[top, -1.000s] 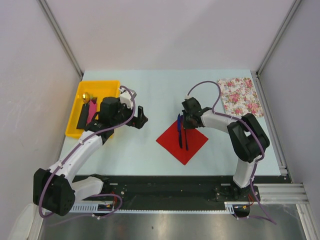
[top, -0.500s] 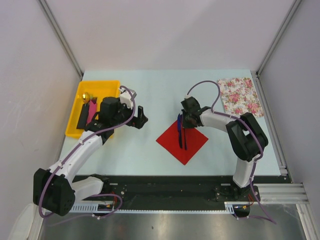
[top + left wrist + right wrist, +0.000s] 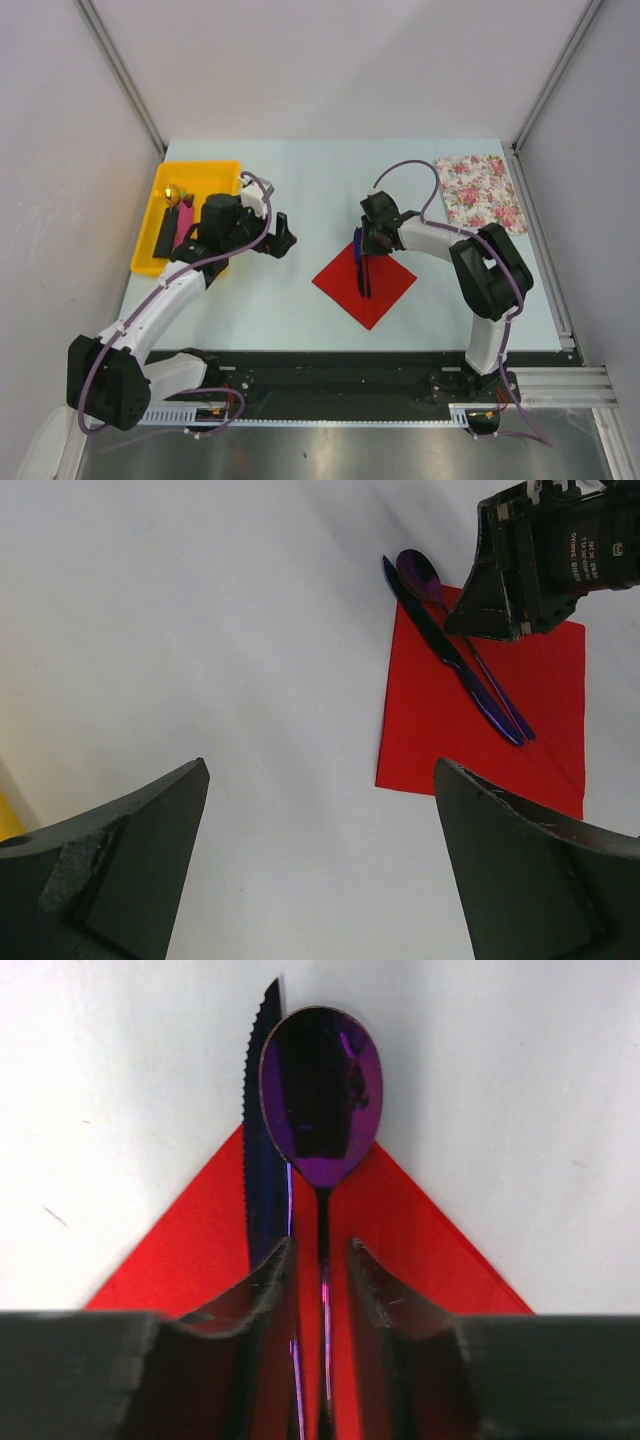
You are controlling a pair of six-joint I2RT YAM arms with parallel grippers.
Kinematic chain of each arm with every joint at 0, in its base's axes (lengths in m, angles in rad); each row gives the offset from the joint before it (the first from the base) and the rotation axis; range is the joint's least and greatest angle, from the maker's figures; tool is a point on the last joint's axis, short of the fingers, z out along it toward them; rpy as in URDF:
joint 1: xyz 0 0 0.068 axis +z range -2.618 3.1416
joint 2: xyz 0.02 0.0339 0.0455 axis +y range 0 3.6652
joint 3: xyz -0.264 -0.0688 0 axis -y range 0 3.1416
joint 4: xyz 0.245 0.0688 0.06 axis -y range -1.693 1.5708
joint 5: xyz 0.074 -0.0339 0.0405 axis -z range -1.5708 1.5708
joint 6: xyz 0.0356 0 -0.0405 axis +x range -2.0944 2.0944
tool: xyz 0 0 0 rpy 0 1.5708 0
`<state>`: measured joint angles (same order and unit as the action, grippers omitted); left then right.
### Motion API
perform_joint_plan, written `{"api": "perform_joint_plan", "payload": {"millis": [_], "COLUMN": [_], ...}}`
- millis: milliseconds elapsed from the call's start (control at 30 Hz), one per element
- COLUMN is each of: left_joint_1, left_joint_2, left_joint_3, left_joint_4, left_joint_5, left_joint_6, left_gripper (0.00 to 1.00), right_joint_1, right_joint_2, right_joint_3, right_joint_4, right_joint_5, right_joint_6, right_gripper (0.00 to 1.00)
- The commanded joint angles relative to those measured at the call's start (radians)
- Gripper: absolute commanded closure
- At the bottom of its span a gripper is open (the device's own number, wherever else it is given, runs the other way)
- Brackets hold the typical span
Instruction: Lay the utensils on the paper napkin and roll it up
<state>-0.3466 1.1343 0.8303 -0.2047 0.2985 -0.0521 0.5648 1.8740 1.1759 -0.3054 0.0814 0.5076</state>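
Observation:
The red paper napkin (image 3: 375, 290) lies as a diamond on the table centre. Two dark blue-purple utensils rest side by side on its upper left: a serrated knife (image 3: 262, 1160) and a spoon (image 3: 322, 1095), their heads poking past the napkin's far corner. My right gripper (image 3: 320, 1250) hovers low over the spoon's handle, open a little, with red showing on each side of the handle. In the top view my left gripper (image 3: 283, 235) hangs wide open and empty over bare table, left of the napkin. The left wrist view shows knife (image 3: 440, 645), spoon (image 3: 418, 570) and napkin (image 3: 545, 695).
A yellow tray (image 3: 200, 168) at the back left holds a pink piece, a black piece and a small gold object. A white flowered sheet (image 3: 482, 192) lies at the back right. Grey walls and rails frame the table.
My right gripper's jaws have parted from the spoon's handle. The spoon now lies closer to the knife on the napkin. The left arm has stayed put.

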Motion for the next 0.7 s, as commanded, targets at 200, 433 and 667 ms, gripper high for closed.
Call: {"api": "perform_joint_plan", "payload": {"millis": [200, 433, 667], "left_joint_1": [-0.123, -0.409, -0.589], "left_joint_2": [-0.033, -0.021, 0.183], "left_joint_3": [-0.037, -0.143, -0.109], "left_joint_4": [-0.022, 0.074, 0.232], "left_joint_5": [0.115, 0.195, 0.228], "left_joint_6": [0.268, 0.474, 0.518], "left_gripper": [0.0, 0.03, 0.4], "right_joint_1": [-0.101, -0.241, -0.391], "right_joint_2": [-0.153, -0.306, -0.291], "right_joint_3": [0.102, 0.021, -0.084], "right_joint_4": [-0.133, -0.235, -0.372], "right_joint_5": [-0.198, -0.6, -0.951], "right_joint_6": [-0.082, -0.316, -0.492], "right_gripper": [0.38, 0.19, 0.2]}}
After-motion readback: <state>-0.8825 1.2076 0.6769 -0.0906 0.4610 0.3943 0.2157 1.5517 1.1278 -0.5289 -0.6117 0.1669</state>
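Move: The left gripper, open, hangs above the bare table; the napkin's near corner lies about 19 cm to its right, 16 cm back and 17 cm below. Some 2 cm ahead of that gripper are the knife, about 17 cm right, and the spoon, about 18 cm right. The right fingers straddle the spoon handle just behind the bowl, the spoon's middle some 3 cm back; the knife lies 1 or 2 cm left of the spoon, the near corner about 20 cm back. Bring the left gripper back and to the right, sinking a little, about 20 cm in all towards the napkin's near corner; swing the wrist some 50 degrees clockwise and begin narrowing the wide-open fingers late on. Meanwhile spread the right fingers wide and lift them clear of the spoon, about 11 cm up, drifting right and finally back as that wrist rolls its left side up. ##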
